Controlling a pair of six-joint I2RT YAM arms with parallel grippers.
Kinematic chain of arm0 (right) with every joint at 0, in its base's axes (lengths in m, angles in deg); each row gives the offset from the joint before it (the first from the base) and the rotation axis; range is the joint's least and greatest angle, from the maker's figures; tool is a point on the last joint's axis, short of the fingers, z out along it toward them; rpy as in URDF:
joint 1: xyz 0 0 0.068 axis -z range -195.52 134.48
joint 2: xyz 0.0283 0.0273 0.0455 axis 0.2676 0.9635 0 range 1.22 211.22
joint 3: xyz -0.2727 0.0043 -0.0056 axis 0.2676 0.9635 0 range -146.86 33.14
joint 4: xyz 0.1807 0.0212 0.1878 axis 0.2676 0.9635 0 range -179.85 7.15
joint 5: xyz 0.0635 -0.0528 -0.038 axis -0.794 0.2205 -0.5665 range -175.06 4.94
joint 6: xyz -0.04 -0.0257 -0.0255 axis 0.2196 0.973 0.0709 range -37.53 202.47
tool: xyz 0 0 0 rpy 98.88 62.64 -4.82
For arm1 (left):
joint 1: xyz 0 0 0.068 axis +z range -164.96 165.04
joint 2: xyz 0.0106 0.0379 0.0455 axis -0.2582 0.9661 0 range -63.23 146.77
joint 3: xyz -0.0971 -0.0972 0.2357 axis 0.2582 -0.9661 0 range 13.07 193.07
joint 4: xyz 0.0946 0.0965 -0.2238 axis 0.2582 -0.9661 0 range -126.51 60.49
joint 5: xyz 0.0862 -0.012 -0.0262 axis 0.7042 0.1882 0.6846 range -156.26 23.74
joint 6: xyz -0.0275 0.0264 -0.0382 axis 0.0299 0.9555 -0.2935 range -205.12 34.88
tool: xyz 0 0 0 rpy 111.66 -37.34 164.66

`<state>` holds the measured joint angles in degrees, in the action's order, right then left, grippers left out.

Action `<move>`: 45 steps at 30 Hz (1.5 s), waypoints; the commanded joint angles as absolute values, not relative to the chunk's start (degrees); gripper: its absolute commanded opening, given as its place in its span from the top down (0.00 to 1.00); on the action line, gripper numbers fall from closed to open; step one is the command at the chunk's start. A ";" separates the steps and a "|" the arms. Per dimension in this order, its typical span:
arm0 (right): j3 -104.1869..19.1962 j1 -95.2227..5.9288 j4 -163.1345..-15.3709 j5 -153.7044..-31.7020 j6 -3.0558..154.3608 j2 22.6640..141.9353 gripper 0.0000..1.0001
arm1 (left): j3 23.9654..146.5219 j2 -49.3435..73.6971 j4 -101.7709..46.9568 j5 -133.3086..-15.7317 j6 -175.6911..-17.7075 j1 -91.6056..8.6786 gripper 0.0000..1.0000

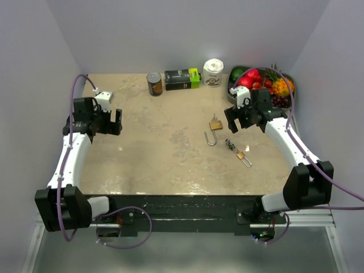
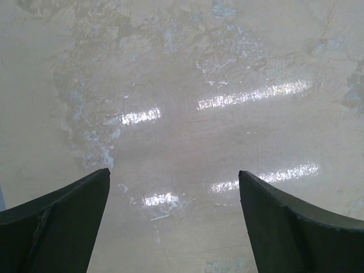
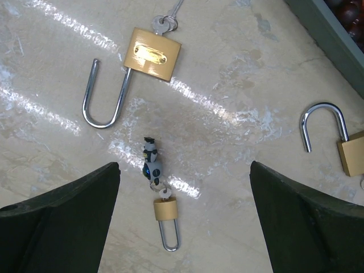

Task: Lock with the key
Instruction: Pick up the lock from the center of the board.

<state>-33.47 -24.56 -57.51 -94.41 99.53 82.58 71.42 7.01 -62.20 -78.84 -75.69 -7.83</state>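
Observation:
A large brass padlock (image 3: 152,54) lies on the table with its shackle (image 3: 105,96) swung open and keys (image 3: 165,23) in its base; it also shows in the top view (image 1: 215,124). A small brass padlock (image 3: 165,210) lies nearer, with a key and a grey figure keychain (image 3: 152,165) attached, seen from above too (image 1: 243,156). A third open padlock (image 3: 341,142) lies at the right edge. My right gripper (image 3: 185,165) is open and empty, hovering above the small padlock (image 1: 230,120). My left gripper (image 2: 174,172) is open and empty over bare table at the far left (image 1: 115,122).
At the back stand a can (image 1: 154,83), a black and green box (image 1: 182,78), a white jar (image 1: 213,73) and a bowl of fruit (image 1: 260,82). The bowl's rim (image 3: 330,40) is close to the right gripper.

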 commanded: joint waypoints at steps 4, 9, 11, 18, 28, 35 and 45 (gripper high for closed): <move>-34.89 -24.75 -58.55 -92.62 100.84 81.02 0.01 | 73.37 1.90 -59.49 -78.21 -72.03 -8.20 0.01; -35.94 -25.10 -58.47 -93.06 101.36 82.86 0.01 | 73.72 -0.21 -57.73 -78.74 -73.16 -8.11 0.01; -36.99 -25.54 -57.77 -92.89 101.89 83.92 0.01 | 73.89 -0.56 -57.81 -78.56 -73.60 -8.20 0.01; -41.39 -26.68 -53.55 -92.26 102.86 90.94 0.01 | 74.68 -1.35 -59.04 -80.93 -73.87 -8.11 0.01; -40.95 -26.86 -49.23 -94.72 105.59 94.12 0.01 | 73.28 -0.39 -59.31 -84.19 -75.89 -8.20 0.01; -47.81 -27.47 -54.33 -93.69 93.56 101.05 0.01 | 72.66 0.67 -57.55 -84.73 -80.02 -8.11 0.01; -48.16 -32.39 -62.33 -80.62 77.31 106.15 0.01 | 71.17 -1.09 -56.93 -78.21 -83.36 -8.11 0.01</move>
<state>-45.67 -29.87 -57.29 -89.51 86.76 104.68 72.01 0.82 -60.08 -81.07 -81.11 -8.00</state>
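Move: The big brass lock, its shackle open, lies some 8 cm ahead of the right hand, about 7 cm to its left and some 12 cm below. The key chain charm is nearly beneath this hand, roughly 1 cm back and 1 cm left; the small padlock joined to it sits about 6 cm back and 4 cm right. From the idle left hand the big lock is around 40 cm to the right and 6 cm ahead. The big lock is approached by the open right hand: after a short wait it sinks about 5 cm almost in place, tipping its fingers some 10 degrees steeper, then goes forward and left about 5 cm towards the lock body, still sinking a little and turning slightly clockwise. The left hand rises roughly 5 cm clear of the table, its empty fingers tilting up. ##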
